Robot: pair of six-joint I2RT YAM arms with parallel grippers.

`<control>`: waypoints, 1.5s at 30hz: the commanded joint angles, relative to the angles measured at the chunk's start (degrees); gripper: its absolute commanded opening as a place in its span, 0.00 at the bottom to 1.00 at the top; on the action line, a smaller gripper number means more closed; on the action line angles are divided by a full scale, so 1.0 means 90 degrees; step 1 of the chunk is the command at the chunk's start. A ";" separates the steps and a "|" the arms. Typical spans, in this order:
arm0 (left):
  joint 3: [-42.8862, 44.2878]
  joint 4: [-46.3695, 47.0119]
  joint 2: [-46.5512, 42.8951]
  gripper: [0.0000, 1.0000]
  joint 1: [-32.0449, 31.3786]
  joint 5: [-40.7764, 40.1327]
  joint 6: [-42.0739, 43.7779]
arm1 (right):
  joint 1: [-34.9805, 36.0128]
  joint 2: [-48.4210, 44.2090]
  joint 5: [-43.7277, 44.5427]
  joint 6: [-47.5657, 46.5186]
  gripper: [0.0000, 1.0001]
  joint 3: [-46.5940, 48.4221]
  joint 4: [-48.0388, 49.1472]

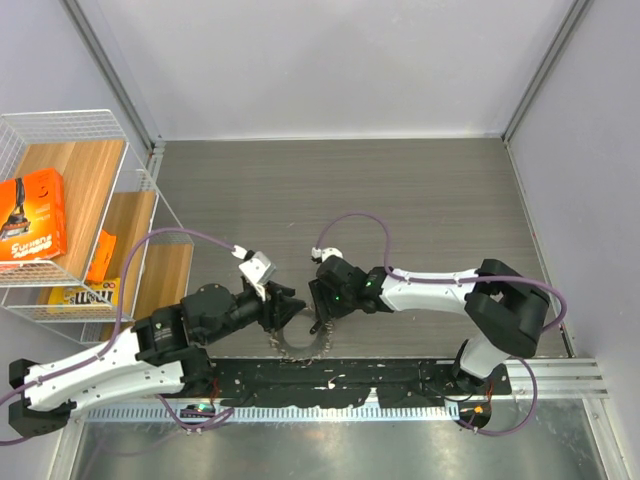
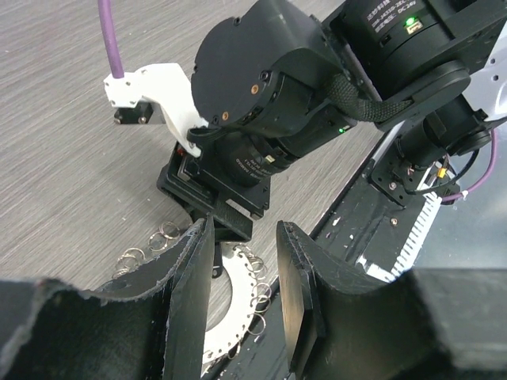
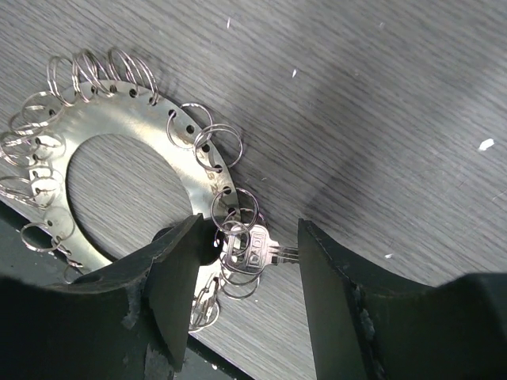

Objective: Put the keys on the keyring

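The keyring [image 3: 135, 127] is a flat silvery disc with a wide hole, lying on the grey table at its near edge [image 1: 298, 345]. Small split rings hang from the holes round its rim. One small silver key [image 3: 257, 249] lies flat among the rings at the disc's edge, its blade pointing right. My right gripper [image 3: 249, 237] is open and straddles this key, the blade tip close to the right finger; a dark rounded part sits against the left finger. My left gripper [image 2: 244, 237] is open above the disc [image 2: 234, 309], facing the right gripper, with nothing between its fingers.
A white wire basket [image 1: 120, 150] stands at the left with an orange box [image 1: 32, 215] and other packets inside. A black base rail [image 1: 330, 380] runs along the near table edge just below the disc. Both arms meet closely over the disc.
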 commanded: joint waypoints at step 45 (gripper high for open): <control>0.0499 0.0105 -0.0555 0.43 0.0020 0.0277 0.0149 | 0.0688 -0.2380 -0.0155 -0.0729 0.06 0.1636 -0.2250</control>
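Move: Just under the right hand's part-open fingers lies the key with its black fob, about 1 cm back, 1 cm left and 2 cm below. The keyring's middle is roughly 5 cm left and 2 cm back, equally low, and the table's near edge some 7 cm straight back. From the left hand, held high, the key is about 3 cm ahead, 3 cm right and 21 cm down. Drawing back about 3 cm along the table at nearly the same height, the right hand closes its fingers and pinches the key end at the keyring's right-hand edge; then it lifts some 11 cm, slowly at first and faster later, keeping that grip. The left hand, empty and still half open, rises about 2 cm. ##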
